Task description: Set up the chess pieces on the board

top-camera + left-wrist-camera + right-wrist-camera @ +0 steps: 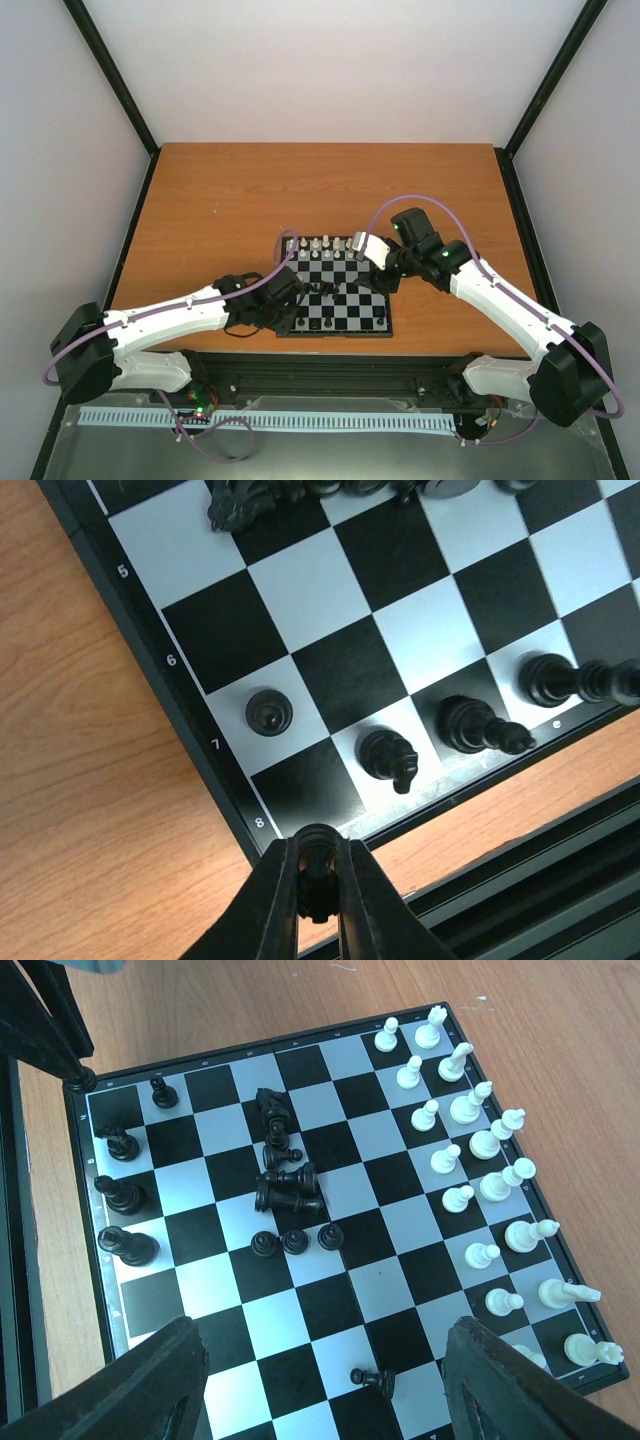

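The board [335, 334] lies at the table's near middle. White chess pieces [480, 1150] stand in two rows along its far side [320, 245]. Black chess pieces lie heaped mid-board [280, 1175], with three pawns [295, 1241] upright beside the heap and one pawn [372, 1381] toppled. A few black pieces [120, 1195] stand on the near rows, among them a pawn [268, 712] and a knight [388, 757]. My left gripper [318, 885] is shut on a small black piece [318, 842], just over the board's near-left corner by the mark 8. My right gripper [325, 1390] hangs open above the board [400, 1260].
Bare orange-brown tabletop [330, 190] surrounds the board. A black rail [560, 880] runs along the near table edge, close to the left gripper. Black frame posts [110, 70] rise at the table's back corners.
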Robot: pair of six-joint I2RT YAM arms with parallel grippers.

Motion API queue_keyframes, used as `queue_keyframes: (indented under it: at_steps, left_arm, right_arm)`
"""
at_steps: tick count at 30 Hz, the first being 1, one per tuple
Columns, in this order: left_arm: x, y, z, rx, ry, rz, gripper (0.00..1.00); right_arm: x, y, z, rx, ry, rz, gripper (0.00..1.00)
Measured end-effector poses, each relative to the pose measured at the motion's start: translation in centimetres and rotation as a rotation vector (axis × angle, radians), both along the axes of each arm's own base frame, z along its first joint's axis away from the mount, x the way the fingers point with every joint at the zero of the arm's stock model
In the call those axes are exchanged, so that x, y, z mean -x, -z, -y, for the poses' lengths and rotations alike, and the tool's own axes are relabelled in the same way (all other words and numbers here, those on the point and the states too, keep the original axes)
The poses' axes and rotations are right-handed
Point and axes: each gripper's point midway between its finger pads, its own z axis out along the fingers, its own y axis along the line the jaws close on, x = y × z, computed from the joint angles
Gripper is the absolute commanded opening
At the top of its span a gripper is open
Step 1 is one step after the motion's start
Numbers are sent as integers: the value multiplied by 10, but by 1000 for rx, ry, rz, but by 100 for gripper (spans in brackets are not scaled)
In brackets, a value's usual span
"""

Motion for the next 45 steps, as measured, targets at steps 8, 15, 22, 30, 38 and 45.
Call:
queue_keyframes:
  at_steps: [8, 15, 22, 30, 38, 45]
  left_arm:
    - [0, 13, 0, -25, -11, -20, 12]
    - [-2, 24, 3, -41, -11, -31, 12]
    - [-5, 26, 4, -46, -16, -20, 12]
    - [-6, 31, 3, -56, -26, -22, 30]
    - [-6, 16, -4, -54, -52, -4, 100]
    - [-32, -99, 5, 95, -77, 212, 100]
  right_arm:
    - [0, 3, 0, 6, -1, -10, 65]
    - [0, 3, 0, 7, -1, -10, 65]
    - [0, 4, 0, 7, -1, -11, 65]
    - [0, 4, 0, 9, -2, -13, 65]
    - [1, 4, 0, 7, -5, -18, 66]
    - [5, 6, -1, 2, -16, -40, 66]
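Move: The left hand holds the black rook upright over the board's empty near-left corner square, which lies about 1 cm ahead and some 5 cm below the hand point. From this hand, the black pawn stands about 4 cm ahead and level sideways, the black knight about 1 cm ahead and 3 cm to the right, and the black bishop beyond the knight, about 6 cm to the right. From the idle right hand, the corner square is roughly 8 cm back, 18 cm left and 13 cm below. The left hand eases the held black rook down about 3 cm, almost straight, onto the corner square beside the knight and behind the pawn, slowing near the bottom and keeping its pinch until it is down. There the fingers spread from nearly shut to fully open and let go of the rook, and the hand lifts quickly away by some 13 cm, drifting a little forward as the fingertips tilt outward from the base. ##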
